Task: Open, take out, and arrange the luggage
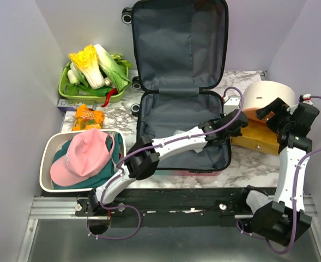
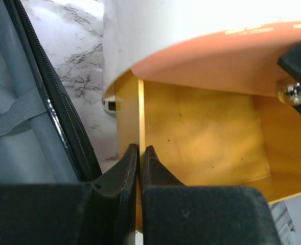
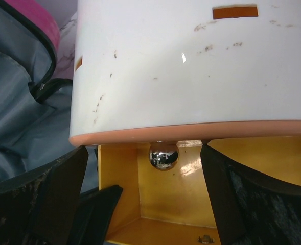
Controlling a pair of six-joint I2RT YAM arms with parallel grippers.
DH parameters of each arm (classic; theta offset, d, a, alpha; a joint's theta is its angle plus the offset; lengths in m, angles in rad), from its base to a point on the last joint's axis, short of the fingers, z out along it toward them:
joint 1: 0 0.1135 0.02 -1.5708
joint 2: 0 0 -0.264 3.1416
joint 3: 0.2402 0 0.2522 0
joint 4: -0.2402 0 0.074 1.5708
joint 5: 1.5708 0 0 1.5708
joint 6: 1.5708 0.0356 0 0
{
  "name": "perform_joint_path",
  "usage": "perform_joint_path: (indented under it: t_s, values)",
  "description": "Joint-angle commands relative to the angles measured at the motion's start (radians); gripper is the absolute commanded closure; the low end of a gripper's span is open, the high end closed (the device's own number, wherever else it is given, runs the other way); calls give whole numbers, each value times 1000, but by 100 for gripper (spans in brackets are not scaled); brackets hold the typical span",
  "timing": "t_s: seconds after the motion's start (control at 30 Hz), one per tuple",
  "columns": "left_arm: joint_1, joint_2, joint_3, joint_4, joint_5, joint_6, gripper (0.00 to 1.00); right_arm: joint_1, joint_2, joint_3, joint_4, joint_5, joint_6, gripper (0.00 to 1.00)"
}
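The luggage (image 1: pixel 182 131) lies open in the middle of the table, its lid (image 1: pixel 179 43) propped against the back wall and grey lining showing. My left gripper (image 1: pixel 237 124) reaches across its right rim. In the left wrist view it (image 2: pixel 140 148) is shut on the thin side wall of a yellow wooden box (image 2: pixel 206 138). That box is a drawer pulled out of a cream rounded cabinet. My right gripper (image 1: pixel 272 114) is open at the box's mouth (image 3: pixel 144 153), its fingers (image 3: pixel 63 189) wide apart in front of the cabinet (image 3: pixel 191 66) and holding nothing.
A white basin (image 1: pixel 46 150) at the left holds a pink cap (image 1: pixel 84 155) over teal cloth. Behind it are an orange packet (image 1: pixel 88 116) and a green tray (image 1: pixel 67 93) of vegetables. A chrome ball knob (image 3: pixel 163 155) is on the cream cabinet's front, above the open drawer. Walls close in both sides.
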Motion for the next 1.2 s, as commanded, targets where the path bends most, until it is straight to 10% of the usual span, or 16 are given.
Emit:
perform_joint_path:
  t_s: [0.0, 0.73, 0.9, 1.17]
  values:
    - [-58, -20, 22, -41, 54, -12, 100, 0, 65, 34, 109, -17, -54, 0]
    - [-122, -62, 59, -146, 39, 227, 98, 0, 92, 60, 97, 107, -118, 0]
    - [-129, -82, 21, -110, 50, 241, 69, 0, 95, 58, 98, 109, -121, 0]
    - [-130, -148, -28, -75, 59, 261, 55, 0, 84, 54, 95, 82, -123, 0]
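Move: The yellow drawer's left wall is already pinched in the left fingers; the drawer's middle lies about 9 cm to this hand's right, level with it front to back and 3 cm lower. The upper silver knob is some 9 cm right and 5 cm ahead, the suitcase's right rim about 5 cm left, straight across. From the right hand, whose open fingers straddle it, the upper knob is roughly 2 cm ahead; the drawer's middle is 5 cm back, 2 cm left and 6 cm below. The yellow drawer, still pinched by its left wall, is drawn back towards the robot by the left hand, slowly for the first 2 to 3 cm while the wrist rolls its left side up; then the left fingers open and the hand comes free, backing about 4 cm more and rising 2 cm. The right hand eases 1 cm forward at the upper knob, fingers wide, and stays there to brace the cabinet front, drifting slightly right. ##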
